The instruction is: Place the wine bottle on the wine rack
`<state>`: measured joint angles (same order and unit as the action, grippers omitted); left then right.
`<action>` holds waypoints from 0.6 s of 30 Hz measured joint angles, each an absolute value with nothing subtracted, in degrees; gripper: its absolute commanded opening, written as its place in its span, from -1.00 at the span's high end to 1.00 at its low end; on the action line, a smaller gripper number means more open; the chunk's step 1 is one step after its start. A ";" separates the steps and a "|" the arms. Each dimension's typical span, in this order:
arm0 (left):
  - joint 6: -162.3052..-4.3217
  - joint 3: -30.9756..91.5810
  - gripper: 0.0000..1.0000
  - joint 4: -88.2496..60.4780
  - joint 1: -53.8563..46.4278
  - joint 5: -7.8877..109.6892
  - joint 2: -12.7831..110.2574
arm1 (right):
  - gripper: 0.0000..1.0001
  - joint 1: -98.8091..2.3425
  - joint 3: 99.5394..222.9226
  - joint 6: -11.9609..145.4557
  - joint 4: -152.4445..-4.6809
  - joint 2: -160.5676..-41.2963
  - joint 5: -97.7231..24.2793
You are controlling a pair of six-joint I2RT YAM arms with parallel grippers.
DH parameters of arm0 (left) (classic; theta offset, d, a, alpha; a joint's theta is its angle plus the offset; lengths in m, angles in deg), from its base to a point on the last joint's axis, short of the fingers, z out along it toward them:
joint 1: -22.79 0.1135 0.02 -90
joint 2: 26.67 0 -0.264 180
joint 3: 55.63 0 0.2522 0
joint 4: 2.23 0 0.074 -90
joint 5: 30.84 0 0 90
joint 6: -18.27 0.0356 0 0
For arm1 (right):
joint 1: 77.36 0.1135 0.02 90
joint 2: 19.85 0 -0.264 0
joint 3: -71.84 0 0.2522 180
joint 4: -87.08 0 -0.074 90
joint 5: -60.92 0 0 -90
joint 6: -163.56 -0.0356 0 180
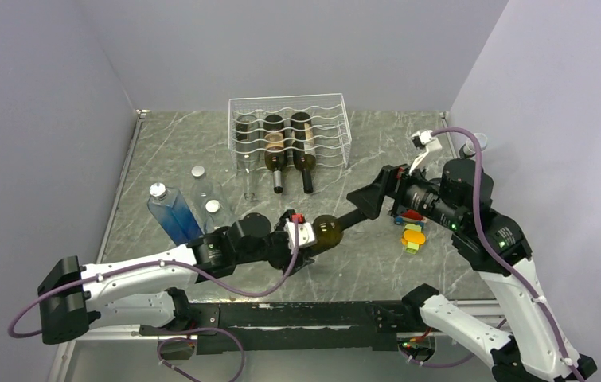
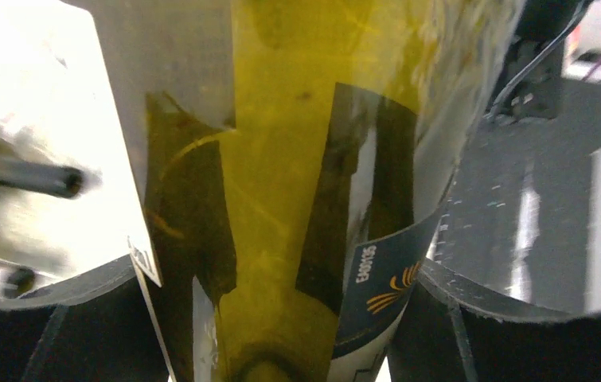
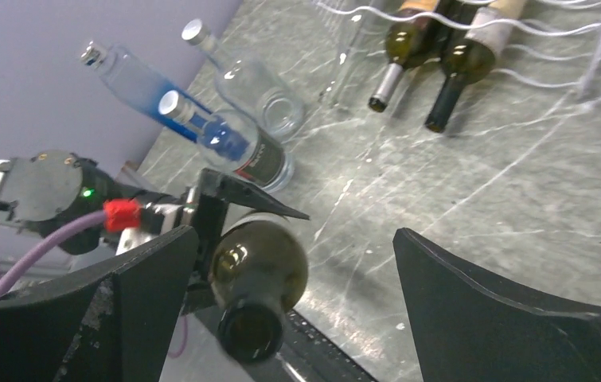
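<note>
A dark green wine bottle point(image 1: 329, 231) hangs lying above the table's near middle, its neck pointing toward the right arm. My left gripper point(image 1: 306, 236) is shut on its body; in the left wrist view the glass and label point(image 2: 281, 199) fill the space between both fingers point(image 2: 50, 334). My right gripper point(image 1: 366, 200) stands open around the neck. In the right wrist view the bottle mouth point(image 3: 252, 326) sits near the left finger point(image 3: 150, 302), apart from the right one. The white wire wine rack point(image 1: 330, 119) stands at the back, holding two dark bottles point(image 1: 289, 147).
A blue bottle point(image 1: 172, 213) and two clear bottles point(image 1: 201, 185) stand at the left of the table. Another clear bottle point(image 1: 247, 159) lies in the rack's left cradle. A small orange and yellow object point(image 1: 413, 237) lies under the right arm. Walls close three sides.
</note>
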<state>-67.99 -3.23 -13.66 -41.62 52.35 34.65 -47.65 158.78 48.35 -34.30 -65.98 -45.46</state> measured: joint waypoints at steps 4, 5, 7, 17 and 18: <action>-53.73 1.07 0.99 -17.55 -41.83 55.68 35.85 | -1.00 -47.65 161.01 50.03 -32.55 -65.52 -41.44; -50.92 2.12 0.99 -17.71 -41.83 56.16 36.42 | -1.00 -47.65 161.54 50.23 -31.78 -65.46 -40.74; -44.90 4.52 0.99 -17.71 -41.81 57.88 38.08 | -0.98 -47.65 162.54 50.49 -30.17 -65.54 -39.80; -20.97 16.24 0.99 -17.46 -40.70 65.49 50.76 | -0.93 -47.65 159.88 51.24 -20.66 -64.71 -41.22; -18.85 16.22 0.99 -17.22 -40.50 65.97 51.09 | -0.89 -47.65 159.48 51.48 -20.02 -64.67 -41.44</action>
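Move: The left hand already grips the wine bottle, neck up. It is taking the bottle to the open right gripper, which is about 11 cm to its right, 4 cm ahead and 18 cm higher. The wine rack's middle lies some 36 cm ahead, 5 cm left and 10 cm lower. From the right hand, the bottle's middle is roughly 8 cm left, 3 cm back and 14 cm below; the toy pieces lie about 17 cm right, 5 cm ahead and 34 cm below. Forward by about 10 cm and up some 5 cm, the left hand carries the wine bottle, rolling it some 50 degrees so the neck leans over to the right and back, across the right gripper's opening. The right hand first edges right and slightly up, then sinks about 5 cm and draws back a little towards the bottle's shoulder, fingers staying wide open. ##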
